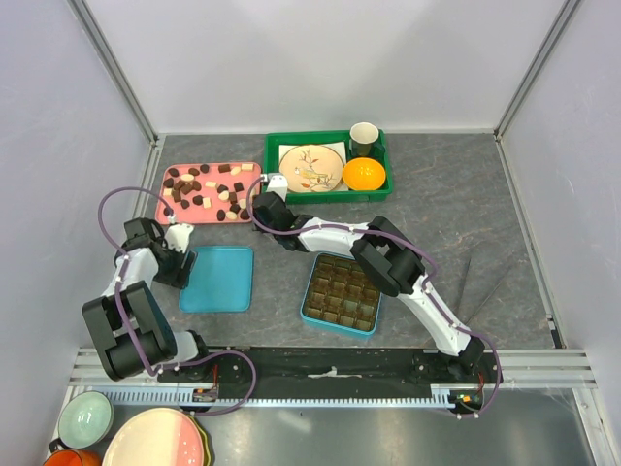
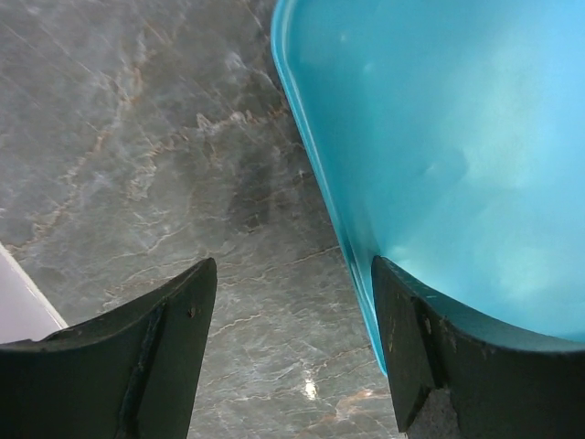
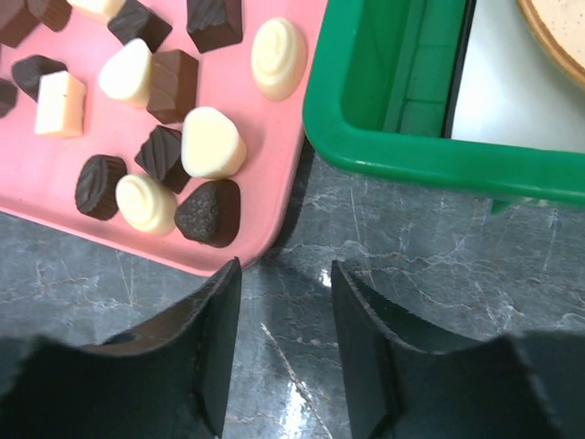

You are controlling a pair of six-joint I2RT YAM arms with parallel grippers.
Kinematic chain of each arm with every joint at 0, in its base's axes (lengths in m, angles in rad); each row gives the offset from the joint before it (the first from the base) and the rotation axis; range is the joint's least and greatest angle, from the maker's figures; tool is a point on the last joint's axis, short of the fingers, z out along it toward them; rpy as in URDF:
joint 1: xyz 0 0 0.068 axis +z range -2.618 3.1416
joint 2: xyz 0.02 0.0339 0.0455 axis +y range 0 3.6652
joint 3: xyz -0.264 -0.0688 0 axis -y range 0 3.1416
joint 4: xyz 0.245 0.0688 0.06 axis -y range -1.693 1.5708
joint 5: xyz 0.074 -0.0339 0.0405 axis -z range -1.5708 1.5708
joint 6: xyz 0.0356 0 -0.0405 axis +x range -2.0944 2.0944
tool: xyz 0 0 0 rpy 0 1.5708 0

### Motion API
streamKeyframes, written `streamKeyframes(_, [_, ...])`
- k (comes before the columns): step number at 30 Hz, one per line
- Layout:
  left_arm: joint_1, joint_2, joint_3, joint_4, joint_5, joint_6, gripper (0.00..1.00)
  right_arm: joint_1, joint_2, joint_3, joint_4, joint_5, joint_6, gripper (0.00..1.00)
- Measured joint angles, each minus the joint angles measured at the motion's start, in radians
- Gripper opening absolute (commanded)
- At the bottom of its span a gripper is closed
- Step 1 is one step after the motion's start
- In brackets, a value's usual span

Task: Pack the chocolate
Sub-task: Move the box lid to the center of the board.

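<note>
The chocolate, dark, brown and cream-white pieces, lies scattered on a pink tray. In the right wrist view a dark heart-shaped piece and white pieces sit near the pink tray's corner. My right gripper is open over bare table just off that corner, holding nothing. A teal box with a brown grid insert stands mid-table. Its flat teal lid lies to its left. My left gripper is open at the lid's left edge, with its right-hand finger over the rim.
A green bin behind the box holds a patterned plate, a dark cup and an orange bowl. Bowls and plates sit below the table's near rail. White walls enclose three sides.
</note>
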State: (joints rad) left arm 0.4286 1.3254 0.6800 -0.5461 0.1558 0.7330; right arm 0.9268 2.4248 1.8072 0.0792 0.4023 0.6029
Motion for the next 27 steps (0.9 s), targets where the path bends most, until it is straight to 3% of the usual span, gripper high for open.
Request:
streamKeyframes(8, [0.028, 0.008, -0.019, 0.036, -0.018, 0.025, 0.76, 0.002, 0.000, 0.012, 0.006, 0.010, -0.001, 0.55])
streamKeyframes(19, [0.117, 0.014, -0.018, 0.070, -0.016, 0.080, 0.76, 0.005, 0.076, 0.243, -0.088, 0.051, -0.012, 0.54])
streamKeyframes(27, [0.196, 0.013, -0.018, 0.067, -0.016, 0.139, 0.76, 0.006, 0.146, 0.280, -0.167, 0.087, -0.032, 0.54])
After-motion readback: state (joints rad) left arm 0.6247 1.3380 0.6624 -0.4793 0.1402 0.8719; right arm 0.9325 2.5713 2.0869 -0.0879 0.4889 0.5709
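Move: The lid's middle lies about 10 cm to the left gripper's right, level fore and aft and some 1 cm below; its left rim is already between the open fingers. The chocolate tray's middle is about 23 cm ahead of that gripper and 7 cm right. From the right gripper that tray's middle lies some 10 cm ahead and 14 cm left, the green tray's about 16 cm ahead and 16 cm right, both about 2 cm lower. Drag the lid about 5 cm left with the left gripper, its right finger hooked inside the lid's left rim, easing back late and keeping the fingers wide open. Meanwhile hop the open right gripper up some 4.5 cm, forward and a little left over the chocolate tray's near right corner, then lower it again so the fingers straddle that rim. ##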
